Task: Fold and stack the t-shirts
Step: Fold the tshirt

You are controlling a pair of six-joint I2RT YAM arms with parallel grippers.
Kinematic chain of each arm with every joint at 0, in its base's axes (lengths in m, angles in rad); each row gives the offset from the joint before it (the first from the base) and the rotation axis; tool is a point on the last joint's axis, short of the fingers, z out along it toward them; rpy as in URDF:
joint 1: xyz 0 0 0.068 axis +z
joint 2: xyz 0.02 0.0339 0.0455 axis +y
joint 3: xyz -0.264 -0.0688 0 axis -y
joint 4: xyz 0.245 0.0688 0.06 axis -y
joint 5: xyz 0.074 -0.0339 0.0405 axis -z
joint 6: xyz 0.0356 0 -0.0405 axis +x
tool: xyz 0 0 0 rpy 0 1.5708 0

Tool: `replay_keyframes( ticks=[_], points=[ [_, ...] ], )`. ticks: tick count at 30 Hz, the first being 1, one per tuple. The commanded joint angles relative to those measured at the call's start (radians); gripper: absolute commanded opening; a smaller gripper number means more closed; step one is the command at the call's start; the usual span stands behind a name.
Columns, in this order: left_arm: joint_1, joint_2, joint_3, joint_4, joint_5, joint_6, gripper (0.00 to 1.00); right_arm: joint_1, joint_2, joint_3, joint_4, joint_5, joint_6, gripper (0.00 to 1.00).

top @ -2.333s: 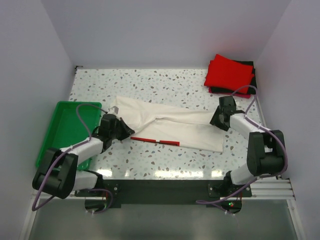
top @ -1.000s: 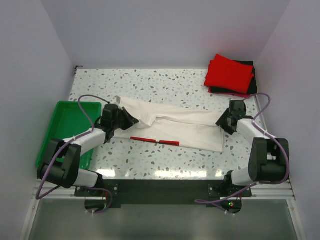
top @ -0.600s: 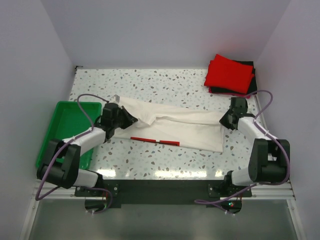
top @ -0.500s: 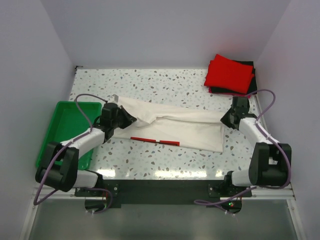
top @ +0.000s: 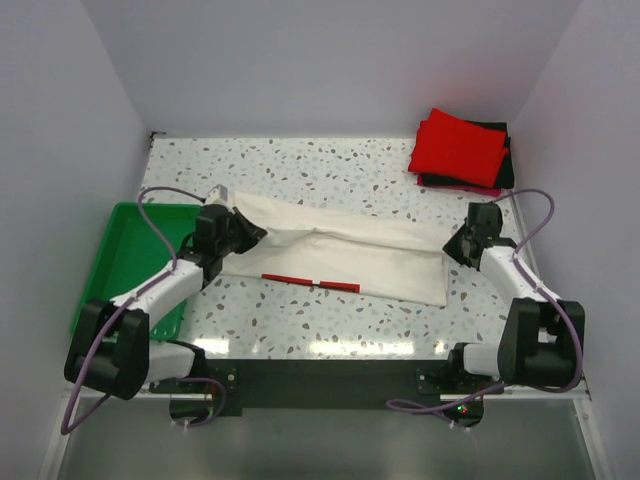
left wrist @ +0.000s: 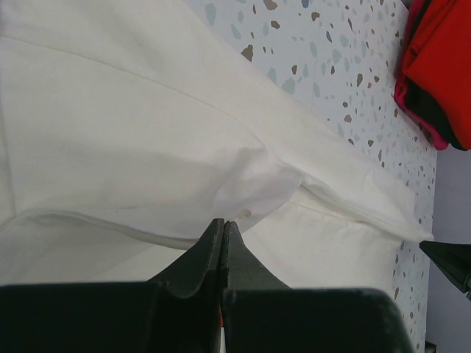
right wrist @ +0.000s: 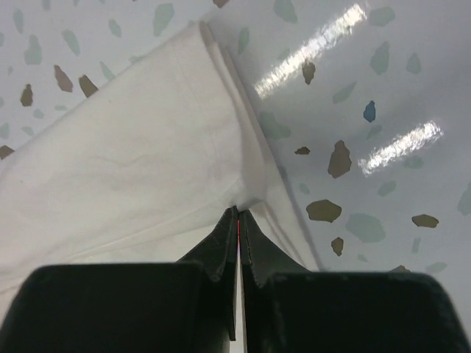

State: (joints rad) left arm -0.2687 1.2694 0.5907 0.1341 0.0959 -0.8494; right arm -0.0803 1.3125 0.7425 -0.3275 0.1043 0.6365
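The cream-white t-shirt [top: 340, 255] lies stretched across the middle of the table, a thin red edge stripe [top: 310, 282] along its near side. My left gripper [top: 240, 232] is shut on its left end; in the left wrist view the jaws [left wrist: 223, 222] pinch a fold of the cream cloth [left wrist: 147, 147]. My right gripper [top: 456, 246] is shut on the shirt's right edge, and the right wrist view shows cloth [right wrist: 147, 169] and a red sliver pinched at the tips [right wrist: 238, 212]. The folded red t-shirt [top: 460, 148] rests on a black one [top: 505, 168] at the back right.
A green plastic tray [top: 130, 260] sits at the left edge, beside my left arm. The speckled table [top: 330, 170] shows behind the shirt and in front of it. White walls close the back and both sides.
My right gripper has shut on the shirt's right edge and drawn it rightward. My left gripper has shifted back and up with its end. The shirt lies more stretched.
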Motion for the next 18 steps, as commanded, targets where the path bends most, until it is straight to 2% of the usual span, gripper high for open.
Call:
replay_keyframes(
  ticks=[1, 3, 6, 7, 8, 10, 15, 18],
  points=[
    [0.006, 0.036, -0.003, 0.022, 0.011, 0.018, 0.0, -0.009, -0.032, -0.064, 0.045, -0.017, 0.008, 0.0],
    [0.005, 0.065, 0.0, 0.025, 0.015, 0.019, 0.0, -0.013, -0.027, -0.095, 0.061, -0.026, 0.014, 0.02],
    [0.005, 0.077, -0.017, 0.054, 0.044, 0.019, 0.2, -0.021, -0.027, -0.117, 0.07, -0.049, 0.02, 0.15],
    [0.005, 0.077, -0.02, 0.055, 0.05, 0.019, 0.33, -0.024, -0.032, -0.12, 0.074, -0.057, 0.022, 0.19],
    [0.005, 0.067, -0.026, 0.055, 0.054, 0.018, 0.39, -0.026, -0.051, -0.121, 0.073, -0.077, 0.022, 0.27],
    [0.005, 0.05, -0.029, 0.047, 0.05, 0.019, 0.48, -0.024, -0.073, -0.115, 0.065, -0.092, 0.006, 0.32],
    [0.005, -0.025, -0.012, -0.019, -0.005, 0.006, 0.49, -0.01, -0.148, -0.068, 0.044, -0.165, -0.069, 0.47],
    [0.003, -0.059, 0.004, -0.071, -0.062, -0.028, 0.45, 0.049, -0.151, -0.017, 0.024, -0.138, -0.113, 0.48]
  ],
)
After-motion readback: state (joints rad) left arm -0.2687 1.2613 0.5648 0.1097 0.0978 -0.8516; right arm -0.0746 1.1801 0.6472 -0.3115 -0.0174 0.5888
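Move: Both hands still hold the near edge of the t-shirt's folded-over top layer. The left hand's landing spot on the lower layer is some 6 cm below and 1 cm back, centred sideways. The right hand's is about 3 cm back, 1 cm left and 5 cm down. The red strip on the shirt lies roughly 9 cm back and 10 cm right of the left hand. The red stack stands some 21 cm ahead of the right hand and 3 cm right. Down and back goes the right hand, nearly 4 cm down and about 3 cm back, laying its edge on the lower layer; its fingers open to about half and it lifts clear, drifting left. The left hand sinks about as far, almost straight down, opens likewise to free its pinch of cloth, then rises a little. ##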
